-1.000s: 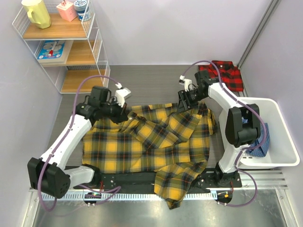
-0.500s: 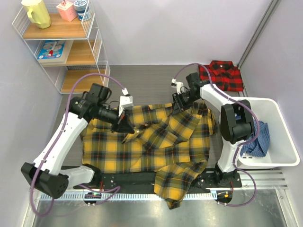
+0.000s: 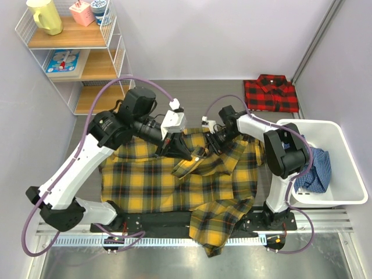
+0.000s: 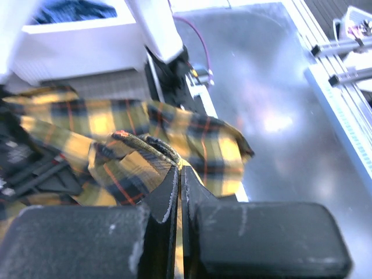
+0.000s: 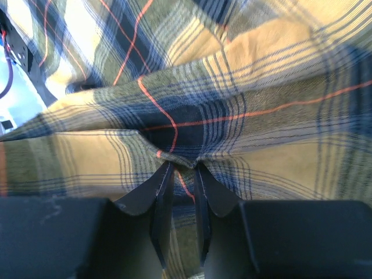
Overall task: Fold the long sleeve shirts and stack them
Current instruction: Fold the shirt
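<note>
The yellow plaid long sleeve shirt lies spread over the table's near half, a sleeve hanging off the near edge. My left gripper is shut on a raised fold of its cloth, and the jaws are pressed together on the fabric. My right gripper sits close by at the shirt's upper middle. In its wrist view the fingers are part open at a small ridge of yellow plaid. The red-and-black shirt lies folded at the back right.
A white bin holding blue cloth stands at the right edge. A wire shelf unit with a cup and boxes is at the back left. The arms' cables arc above the shirt.
My left gripper has carried its fold of the yellow shirt rightward to the middle. My right gripper has moved left along the shirt's top edge and partly closed at the cloth.
</note>
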`<state>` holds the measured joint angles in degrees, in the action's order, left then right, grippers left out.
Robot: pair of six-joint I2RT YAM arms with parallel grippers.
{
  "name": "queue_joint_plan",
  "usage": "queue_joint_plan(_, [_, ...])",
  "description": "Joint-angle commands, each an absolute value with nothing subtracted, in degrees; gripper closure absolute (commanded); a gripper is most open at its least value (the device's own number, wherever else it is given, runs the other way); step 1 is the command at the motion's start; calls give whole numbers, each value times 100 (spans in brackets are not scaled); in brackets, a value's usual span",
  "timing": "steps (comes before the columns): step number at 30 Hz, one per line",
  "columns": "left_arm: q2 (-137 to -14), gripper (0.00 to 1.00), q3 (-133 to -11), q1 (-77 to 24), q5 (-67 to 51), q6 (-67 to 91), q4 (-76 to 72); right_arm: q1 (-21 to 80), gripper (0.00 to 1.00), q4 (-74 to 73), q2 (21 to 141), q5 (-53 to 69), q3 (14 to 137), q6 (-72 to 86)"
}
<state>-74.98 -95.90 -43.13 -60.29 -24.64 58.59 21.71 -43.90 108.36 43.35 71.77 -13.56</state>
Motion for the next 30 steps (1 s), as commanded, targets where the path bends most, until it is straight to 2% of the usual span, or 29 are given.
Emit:
queue_joint_plan(1, [-7445,100,-9599,-4333,-6083,-1532,4802,2224,74,-4324,10503,4464,6970,-1511])
queue_joint_plan(4, [-7226,100,-9081,-4272,-5521,-1058,4387,2215,69,-4631,10424,4509,6970,-1687])
queue_joint_plan(7, [-7049,100,-8422,-3790,-5108,-251,3755,2224,56,-5035,10371,4448,7127,-1986])
queue_joint_plan(10, [-6891,100,-7911,-2964,-4756,236,3314,2197,46,-5369,10345,4316,7426,-2179])
queue_joint_plan(14, [-6986,100,-7506,-1988,-4413,194,3540,2066,37,-5607,10336,4158,7707,-2189])
queue_joint_plan(18, [-7198,100,-6972,-1443,-4078,44,3744,1829,33,-5940,10485,4008,8155,-2302])
queue_joint_plan(19, [-7242,100,-6874,-1233,-3948,27,3753,1715,29,-6020,10511,4008,8243,-2329])
queue_joint_plan(22, [-7382,100,-6453,-767,-3867,26,3578,1539,25,-6240,10547,3999,8464,-2426])
queue_joint_plan(30, [-7936,100,-5863,376,-4112,-228,3042,1520,23,-6390,10529,3718,8455,-2566])
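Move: The left hand holds the sleeve's end high up. The stretch of shirt where it is taken lies about 19 cm ahead, 18 cm to its left and some 34 cm below, with the wire shelf's bottom board about 17 cm beyond that and 12 cm farther left. The right hand has the sleeve fold right at its fingertips. From it, the folded red shirt is roughly 25 cm ahead and 20 cm right, the other sleeve about 27 cm back and straight in line. Still pinching the sleeve's end, the left hand swings down, forward and to the left, roughly 20 cm each way, out over the left part of the shirt, its fingers turning some 65 degrees counter-clockwise and tipping down. The right hand draws back a couple of centimetres as its fingers open off the sleeve fold, then lifts clear with about 5 cm forward and some 4 cm to the right, wide open. ##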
